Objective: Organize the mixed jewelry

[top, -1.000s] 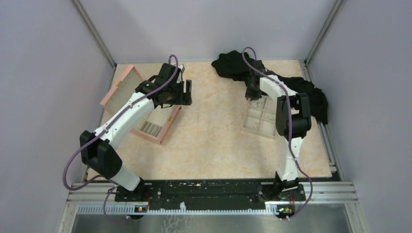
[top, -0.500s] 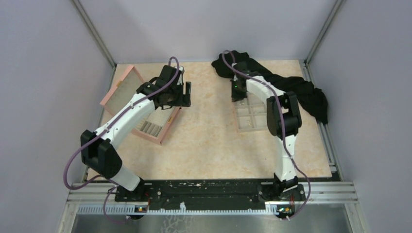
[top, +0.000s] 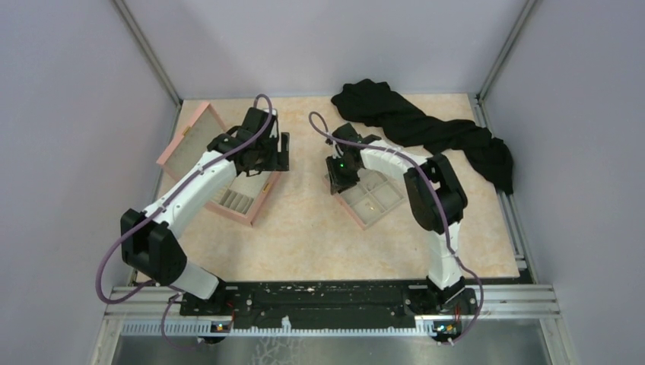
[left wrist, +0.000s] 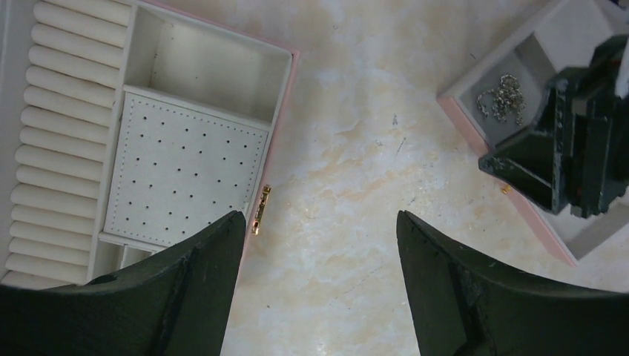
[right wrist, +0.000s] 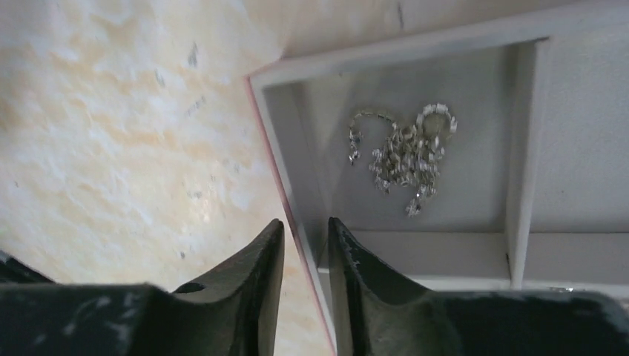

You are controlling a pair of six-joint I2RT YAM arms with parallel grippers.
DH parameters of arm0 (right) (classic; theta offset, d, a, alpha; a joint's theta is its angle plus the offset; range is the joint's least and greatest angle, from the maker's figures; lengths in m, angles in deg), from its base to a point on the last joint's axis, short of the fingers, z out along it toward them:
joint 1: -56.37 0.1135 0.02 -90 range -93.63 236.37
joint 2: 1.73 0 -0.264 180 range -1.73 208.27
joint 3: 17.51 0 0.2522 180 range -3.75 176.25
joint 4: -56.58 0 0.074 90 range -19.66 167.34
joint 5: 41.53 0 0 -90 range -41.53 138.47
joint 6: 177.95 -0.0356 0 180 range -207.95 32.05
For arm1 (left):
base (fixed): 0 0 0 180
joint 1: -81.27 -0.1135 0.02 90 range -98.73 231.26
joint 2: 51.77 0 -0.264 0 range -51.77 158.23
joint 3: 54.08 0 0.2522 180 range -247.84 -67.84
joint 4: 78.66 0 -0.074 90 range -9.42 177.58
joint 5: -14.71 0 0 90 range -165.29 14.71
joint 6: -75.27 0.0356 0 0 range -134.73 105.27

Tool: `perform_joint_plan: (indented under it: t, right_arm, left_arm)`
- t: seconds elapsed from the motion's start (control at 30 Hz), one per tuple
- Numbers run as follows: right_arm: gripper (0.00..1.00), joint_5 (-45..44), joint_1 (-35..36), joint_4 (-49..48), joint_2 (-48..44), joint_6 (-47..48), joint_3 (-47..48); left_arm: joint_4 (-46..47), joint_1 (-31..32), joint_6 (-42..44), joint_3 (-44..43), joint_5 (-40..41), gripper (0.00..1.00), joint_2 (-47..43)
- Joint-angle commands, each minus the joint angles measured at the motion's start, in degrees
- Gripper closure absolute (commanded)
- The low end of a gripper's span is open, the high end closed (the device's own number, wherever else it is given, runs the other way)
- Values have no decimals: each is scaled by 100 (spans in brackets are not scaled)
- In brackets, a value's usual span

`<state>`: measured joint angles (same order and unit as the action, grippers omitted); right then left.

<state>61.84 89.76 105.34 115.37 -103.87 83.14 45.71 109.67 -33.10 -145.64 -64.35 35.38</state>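
The mixed jewelry (right wrist: 404, 152) is a small silvery chain tangle lying in a corner compartment of the beige compartment tray (right wrist: 415, 46); the left wrist view also shows the tangle (left wrist: 501, 96). My right gripper (right wrist: 305, 226) straddles the tray's pink-edged side wall, one finger outside and one inside, slightly open. From above, the tray (top: 373, 199) sits angled at mid-table with the right gripper (top: 340, 173) at its left corner. My left gripper (left wrist: 319, 219) hangs open over bare table beside the pink box (top: 228, 175), holding nothing.
The pink box's white perforated pad (left wrist: 185, 167) and ring rolls (left wrist: 67, 111) lie to the left, its gold clasp (left wrist: 259, 210) near my left finger. A tiny gold knob sits on the tray's pink side. Black cloth (top: 426, 125) is heaped at the back right.
My right gripper has dragged the tray leftward from the right side to mid-table, turning it as it went. The left arm shifted slightly left.
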Motion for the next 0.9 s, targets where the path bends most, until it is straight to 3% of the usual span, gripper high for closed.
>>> perform_joint_plan:
  t: [0.0,0.2,0.33,0.57,0.87]
  right_arm:
    - [68,-79,71,417,-1046,-7,-498]
    - [60,-1168,50,517,-2308,-849,-1083]
    - [49,-2365,-167,696,-3124,-2590,-1913]
    - [47,-2092,-435,108,-4280,-4702,-3795]
    - [51,-2040,-438,-147,-3740,-4927,-4022]
  left_arm:
    - [192,-64,-78,140,-150,19,-202]
    - [263,-64,-114,-31,-551,19,117]
    - [283,-71,-116,-183,-682,19,260]
    - [404,-68,-96,-372,-943,19,473]
    - [428,-65,-46,-429,-1318,19,654]
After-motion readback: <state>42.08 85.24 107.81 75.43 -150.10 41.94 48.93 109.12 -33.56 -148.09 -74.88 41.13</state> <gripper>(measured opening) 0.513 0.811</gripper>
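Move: The tray's near corner, where the right hand goes next, lies about 12 cm back and 9 cm to its right, some 2 cm lower; the fingers now straddle the tray's left wall. The silver chain lies in the tray about 3 cm right of that hand and 2 cm ahead; the gold earrings about 11 cm right and 5 cm back. From the left hand, the near corner is some 26 cm right, 12 cm back and 16 cm below. The tray's left wall comes free of the right fingers as that hand draws back, rises about 8 cm and swings right and back across the tray, then sinks to its near corner, turning some 55 degrees clockwise. Its fingers open to about half and end low, one either side of the corner. The left hand, open and empty, drifts right and slightly down. ##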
